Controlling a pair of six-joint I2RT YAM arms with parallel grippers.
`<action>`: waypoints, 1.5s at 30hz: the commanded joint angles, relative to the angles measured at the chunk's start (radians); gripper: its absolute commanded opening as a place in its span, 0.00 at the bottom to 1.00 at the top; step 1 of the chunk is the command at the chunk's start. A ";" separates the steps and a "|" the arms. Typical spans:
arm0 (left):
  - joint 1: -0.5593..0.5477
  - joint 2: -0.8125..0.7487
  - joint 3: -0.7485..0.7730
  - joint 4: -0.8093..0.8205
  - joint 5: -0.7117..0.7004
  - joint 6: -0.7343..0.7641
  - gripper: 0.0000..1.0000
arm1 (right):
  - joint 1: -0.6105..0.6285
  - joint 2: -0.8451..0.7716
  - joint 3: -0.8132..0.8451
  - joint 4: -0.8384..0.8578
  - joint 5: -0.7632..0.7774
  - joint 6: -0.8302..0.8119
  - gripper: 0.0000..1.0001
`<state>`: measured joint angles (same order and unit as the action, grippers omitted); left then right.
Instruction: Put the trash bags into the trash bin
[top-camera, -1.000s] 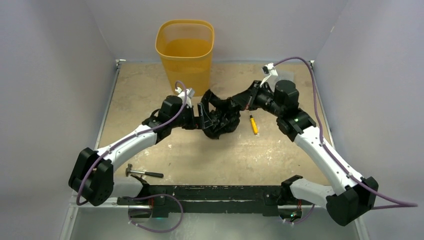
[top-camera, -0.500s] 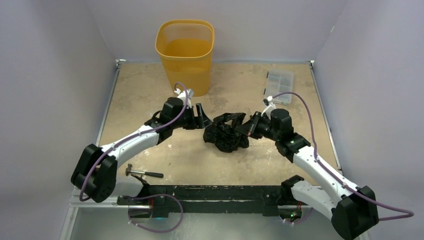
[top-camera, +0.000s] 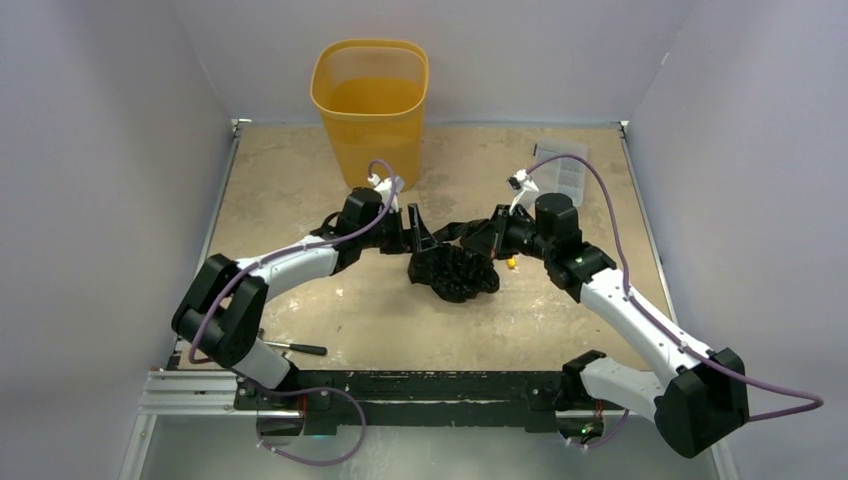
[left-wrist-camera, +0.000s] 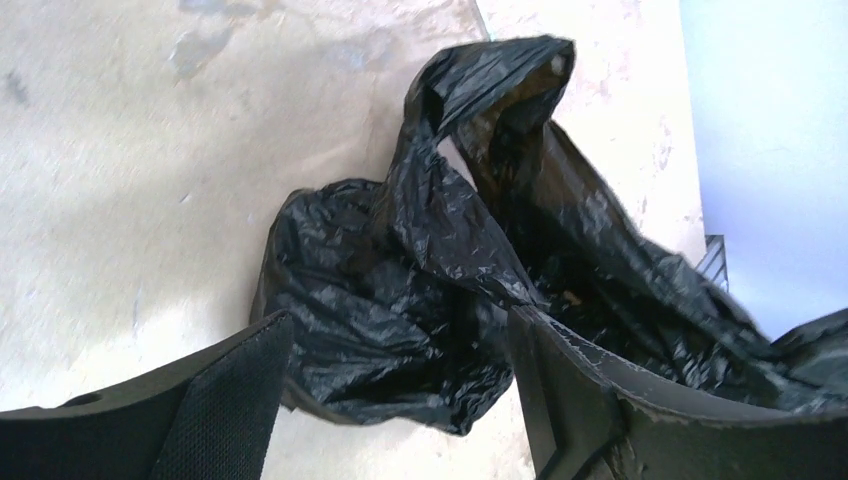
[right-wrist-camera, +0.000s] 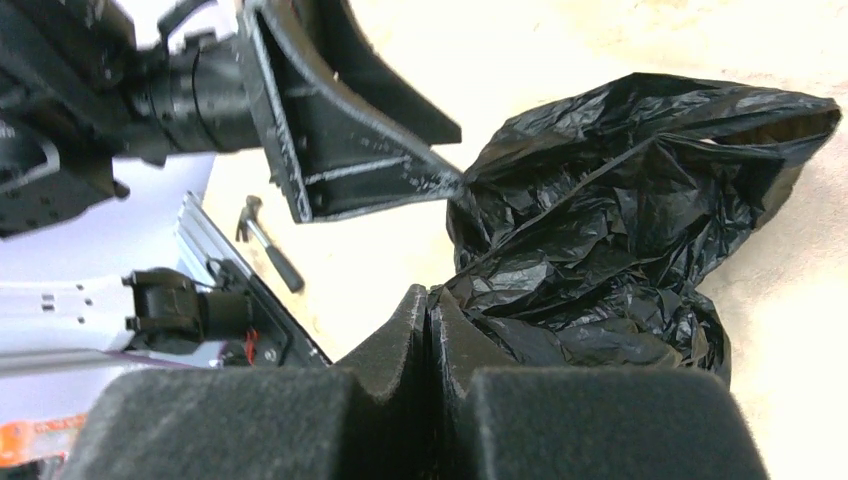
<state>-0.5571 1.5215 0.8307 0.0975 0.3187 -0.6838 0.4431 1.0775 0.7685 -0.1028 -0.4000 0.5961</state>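
Observation:
The black trash bag (top-camera: 455, 272) lies crumpled on the table in the middle, a fold of it rising toward the right. My right gripper (top-camera: 480, 234) is at the heap's far right edge, shut on a pinch of the film; in the right wrist view its tips (right-wrist-camera: 428, 303) press together where the bag (right-wrist-camera: 620, 250) begins. My left gripper (top-camera: 424, 236) stands open at the heap's left. Seen from the left wrist, the bag (left-wrist-camera: 400, 300) bulges between its two fingers (left-wrist-camera: 235, 400). The orange-yellow trash bin (top-camera: 370, 100) stands upright at the far edge, behind the left gripper.
A hammer (top-camera: 295, 347) lies near the left arm's base. A yellow-handled screwdriver (top-camera: 511, 263) peeks out under the right wrist. A small clear plastic box (top-camera: 566, 168) sits at the far right. Grey walls close in the table on three sides.
The bag, held up between the grippers a second ago, has come down onto the table. The right gripper dropped with it, then moved slightly farther. The left gripper pulled off and has returned to the heap.

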 joint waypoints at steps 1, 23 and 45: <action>-0.010 0.070 0.091 0.112 0.079 0.014 0.78 | 0.000 -0.018 0.048 -0.045 -0.053 -0.130 0.07; -0.064 -0.044 0.080 -0.149 -0.294 0.108 0.00 | -0.002 0.009 0.169 -0.135 0.198 -0.110 0.26; -0.063 -0.284 0.012 -0.363 -0.481 0.103 0.00 | -0.009 0.595 0.265 0.002 0.300 -0.108 0.83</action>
<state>-0.6212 1.2434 0.8394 -0.3077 -0.2146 -0.5816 0.4374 1.6199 0.9920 -0.1741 -0.0998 0.4973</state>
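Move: The black trash bag hangs from the right fingers, its middle about 15 cm below that hand, level fore-and-aft and 3 cm left. From the open left hand the bag's middle is some 2 cm back, 6 cm right and 7 cm lower. The yellow bin stands roughly 30 cm ahead of the left hand, 9 cm left and 4 cm higher. From the right hand the screwdriver lies about 9 cm ahead, 9 cm right and 20 cm down. Forward and rightward some 5 cm, then down about 6 cm, the open left hand goes into the bag and shuts its fingers on the plastic, then lifts and carries it about 14 cm left, tilting its left side up. The right hand meanwhile stays nearly still, then swings forward and slightly up, opens wide to free the bag, and sinks empty towards the table by the screwdriver. ##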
